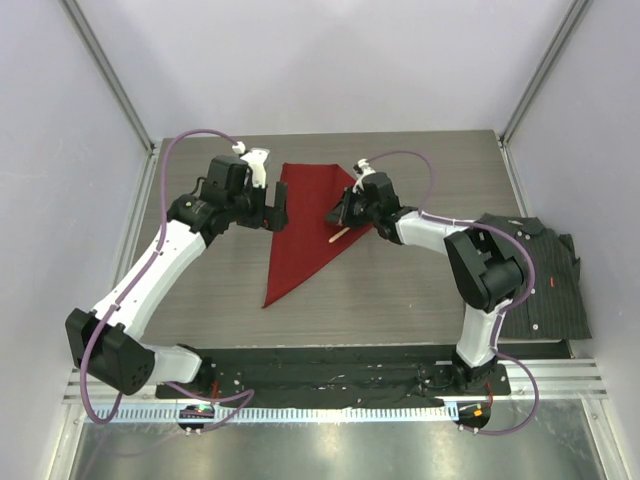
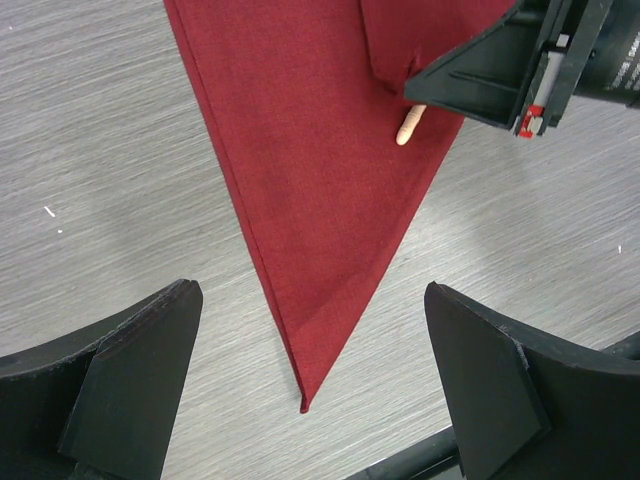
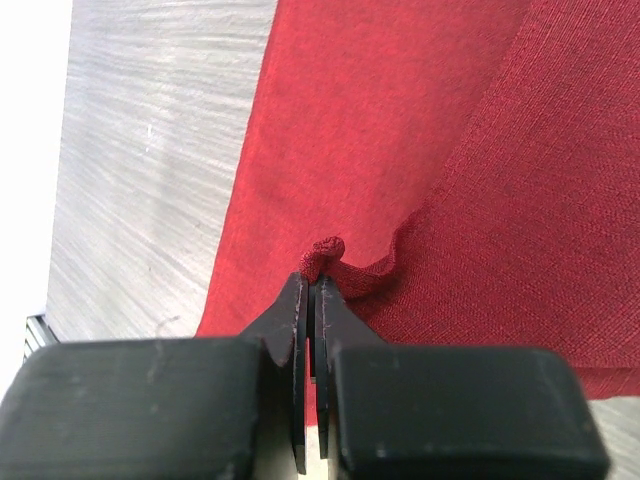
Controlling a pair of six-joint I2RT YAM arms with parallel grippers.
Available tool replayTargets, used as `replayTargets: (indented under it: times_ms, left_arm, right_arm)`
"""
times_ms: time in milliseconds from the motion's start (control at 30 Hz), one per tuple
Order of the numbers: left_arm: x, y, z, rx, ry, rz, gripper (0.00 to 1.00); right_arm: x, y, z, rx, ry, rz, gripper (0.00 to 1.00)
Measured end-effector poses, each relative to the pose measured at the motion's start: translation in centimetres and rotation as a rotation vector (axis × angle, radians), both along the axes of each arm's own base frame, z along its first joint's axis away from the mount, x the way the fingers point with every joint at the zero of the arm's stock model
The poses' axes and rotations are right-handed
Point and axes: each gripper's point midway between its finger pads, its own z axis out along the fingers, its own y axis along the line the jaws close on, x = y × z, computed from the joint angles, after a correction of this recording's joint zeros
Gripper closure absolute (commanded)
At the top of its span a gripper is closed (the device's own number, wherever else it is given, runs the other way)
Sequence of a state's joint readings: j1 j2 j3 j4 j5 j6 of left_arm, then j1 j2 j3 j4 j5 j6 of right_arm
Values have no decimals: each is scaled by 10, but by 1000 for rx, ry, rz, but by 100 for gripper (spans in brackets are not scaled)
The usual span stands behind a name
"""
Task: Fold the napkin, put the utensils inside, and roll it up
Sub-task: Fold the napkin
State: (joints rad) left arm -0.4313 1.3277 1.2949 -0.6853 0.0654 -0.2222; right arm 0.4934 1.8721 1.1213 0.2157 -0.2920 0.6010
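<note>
The deep-red napkin (image 1: 305, 225) lies on the grey table folded into a long triangle, its sharp tip toward the near edge. My right gripper (image 1: 343, 213) is shut on a corner of the napkin (image 3: 322, 256), holding that flap lifted over the cloth. From under the lifted flap pokes the tip of one pale wooden utensil (image 2: 410, 124), also visible in the top view as the utensil (image 1: 339, 235). My left gripper (image 1: 272, 208) stands open at the napkin's left edge; in its wrist view another napkin corner (image 2: 304, 400) lies between the spread fingers, untouched.
A dark pinstriped shirt (image 1: 535, 275) lies folded at the table's right edge, beside the right arm. White walls with metal posts close in the table on three sides.
</note>
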Motion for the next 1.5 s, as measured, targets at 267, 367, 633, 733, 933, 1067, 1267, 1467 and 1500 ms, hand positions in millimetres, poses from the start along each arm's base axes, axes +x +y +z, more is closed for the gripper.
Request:
replayTargets:
  times_ms: [267, 367, 633, 733, 933, 1067, 1267, 1467, 1500]
  left_arm:
    - [-1, -1, 2, -11, -2, -1, 0]
    - [-2, -1, 3, -13, -3, -2, 0]
    - [-2, -2, 3, -15, -2, -4, 0]
    - [-2, -2, 3, -15, -2, -4, 0]
    - [-2, -2, 3, -16, -1, -2, 0]
    - [0, 1, -2, -7, 2, 19, 0]
    - [-2, 17, -33, -10, 65, 128, 0]
    - [-43, 52, -108, -7, 255, 297, 3]
    - [-53, 56, -121, -13, 286, 326, 5]
  right_arm:
    - [-13, 6, 0, -10, -2, 14, 99]
    - [-20, 7, -7, -21, 14, 21, 99]
    - [-37, 12, -20, -35, 47, 41, 77]
    - [-39, 15, -19, -31, 52, 46, 61]
    - [-50, 19, -9, -33, 33, 85, 38]
    - [-57, 12, 33, -18, -51, 97, 38]
    - [-57, -4, 98, -4, -212, 61, 36]
    - [-41, -39, 118, -5, -242, -26, 36]
    - [-37, -49, 120, -4, -247, -50, 36]
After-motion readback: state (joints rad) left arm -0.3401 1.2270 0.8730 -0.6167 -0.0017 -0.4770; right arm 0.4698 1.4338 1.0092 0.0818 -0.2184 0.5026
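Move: The right hand still pinches the napkin's folded-over corner; its landing spot is roughly 4 cm back, 2 cm left and 3 cm below. The spoon's middle lies some 4 cm right, about 1 cm ahead and 4 cm below. From the open left hand, the napkin's near corner is about 14 cm back, 5 cm left and 18 cm below; the pinched corner is some 6 cm ahead, 10 cm right and 14 cm below. Still pinching the corner, the right hand draws it back about 4 cm, a little left and down over the spoon's handle, then opens to roughly two thirds, lets go and lifts away some 14 cm, swinging to the right as it rises and its fingers tip up. The left hand stays put, wide open, until the right hand is clear, then drops quickly about 11 cm, going left and back towards the napkin's near corner while turning counter-clockwise and tipping its fingers further down, touching nothing yet. ##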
